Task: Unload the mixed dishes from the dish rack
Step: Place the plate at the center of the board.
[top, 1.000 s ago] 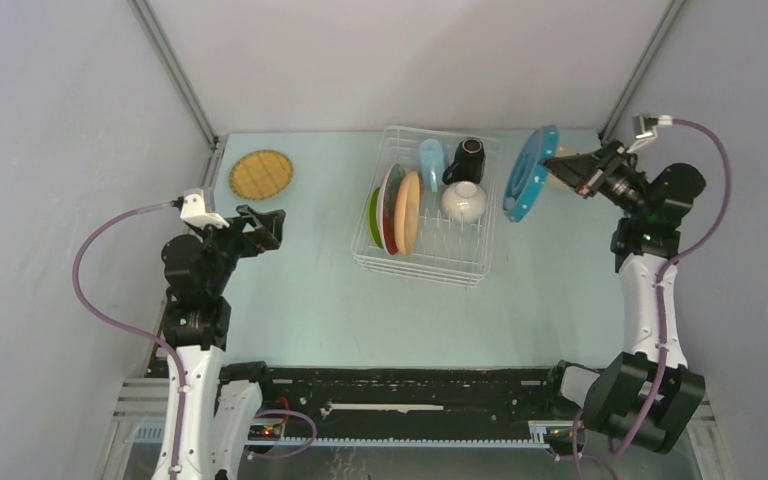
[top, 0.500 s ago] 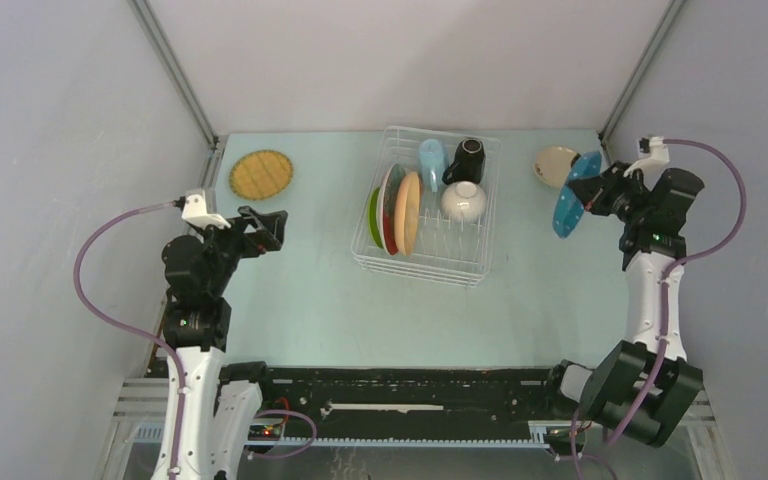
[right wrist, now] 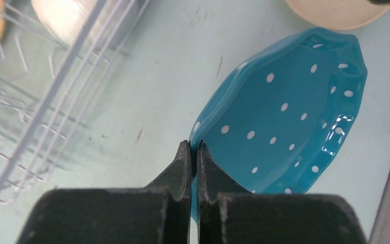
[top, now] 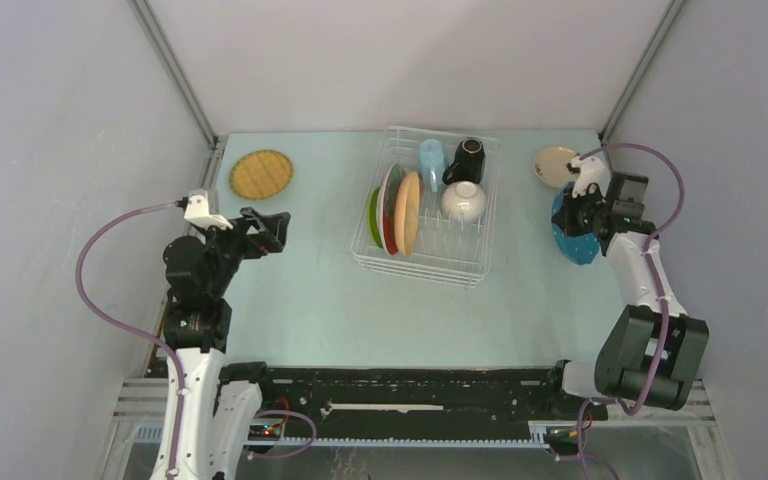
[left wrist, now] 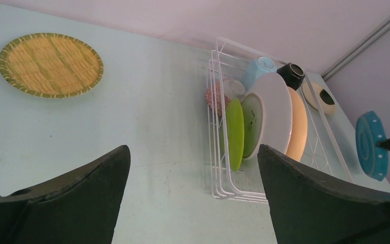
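The white wire dish rack [top: 420, 268] holds upright lime green [left wrist: 234, 132], white [left wrist: 274, 109] and orange [left wrist: 298, 124] plates, a white bowl [top: 463, 201], a light-blue cup [top: 431, 160] and a black mug [top: 467, 158]. My right gripper [right wrist: 194, 147] is shut on the rim of the blue dotted plate [right wrist: 284, 117]. That plate is tilted low over the table, right of the rack. A yellow woven plate [top: 261, 174] lies at the back left and a cream plate [top: 556, 165] at the back right. My left gripper [left wrist: 193, 150] hangs open and empty, left of the rack.
Rack wires [right wrist: 56, 91] run close to the left of the blue plate, and the cream plate [right wrist: 335, 10] lies just beyond it. The right wall stands close behind my right arm [top: 640, 280]. A speckled bowl [left wrist: 216, 97] sits at the rack's far left end.
My right arm carried the blue dotted plate from the rack's back right corner to the right and down, nearer the table in front of the cream plate. The left arm stayed still.
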`<act>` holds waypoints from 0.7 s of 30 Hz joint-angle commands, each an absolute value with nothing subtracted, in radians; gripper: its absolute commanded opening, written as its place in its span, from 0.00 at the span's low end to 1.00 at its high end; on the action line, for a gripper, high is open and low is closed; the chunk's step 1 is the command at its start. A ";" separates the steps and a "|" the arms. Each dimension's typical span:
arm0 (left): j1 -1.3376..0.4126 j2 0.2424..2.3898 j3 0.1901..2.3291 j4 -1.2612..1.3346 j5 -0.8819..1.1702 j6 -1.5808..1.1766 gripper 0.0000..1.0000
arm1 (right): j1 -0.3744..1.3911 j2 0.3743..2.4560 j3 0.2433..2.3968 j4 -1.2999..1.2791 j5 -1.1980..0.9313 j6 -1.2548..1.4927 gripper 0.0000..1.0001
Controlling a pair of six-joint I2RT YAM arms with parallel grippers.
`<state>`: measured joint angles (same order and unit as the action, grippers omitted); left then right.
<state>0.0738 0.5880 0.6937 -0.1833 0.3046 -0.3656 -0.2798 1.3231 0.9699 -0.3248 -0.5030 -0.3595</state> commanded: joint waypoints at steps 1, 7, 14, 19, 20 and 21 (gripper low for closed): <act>0.064 0.580 0.705 -0.178 0.329 -0.357 1.00 | -0.238 1.350 1.056 -0.275 -0.391 -0.581 0.00; 0.060 0.584 0.709 -0.182 0.331 -0.357 1.00 | -0.174 1.414 1.059 -0.308 -0.277 -0.677 0.00; 0.054 0.585 0.712 -0.187 0.331 -0.352 1.00 | -0.102 1.520 1.060 -0.315 -0.121 -0.768 0.00; 0.048 0.585 0.714 -0.190 0.330 -0.350 1.00 | -0.062 1.588 1.060 -0.297 -0.022 -0.805 0.00; 0.046 0.584 0.715 -0.191 0.330 -0.350 1.00 | -0.050 1.602 1.060 -0.289 -0.003 -0.811 0.00; 0.044 0.584 0.715 -0.191 0.329 -0.350 1.00 | -0.041 1.616 1.060 -0.277 0.039 -0.819 0.00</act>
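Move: The right gripper still holds the blue dotted plate shut by its left rim. Its place, the bare tabletop, lies about 15 cm below that gripper, 6 cm to its right and 3 cm ahead. The white plate lies some 22 cm ahead of the gripper and 6 cm right. The bowl in the rack sits about 20 cm left and 9 cm ahead. From the left gripper that place is roughly 64 cm right, 12 cm ahead and 27 cm down. Lower the right gripper almost straight down, about 10 cm, towards the tabletop nearer than the white plate, keeping the fingers shut on the blue plate's left rim. Roll the hand's left side down some 30 degrees as it sinks, so that the plate's hanging right side swings up towards level, while tipping the fingertips a little farther down and turning slightly counter-clockwise. ##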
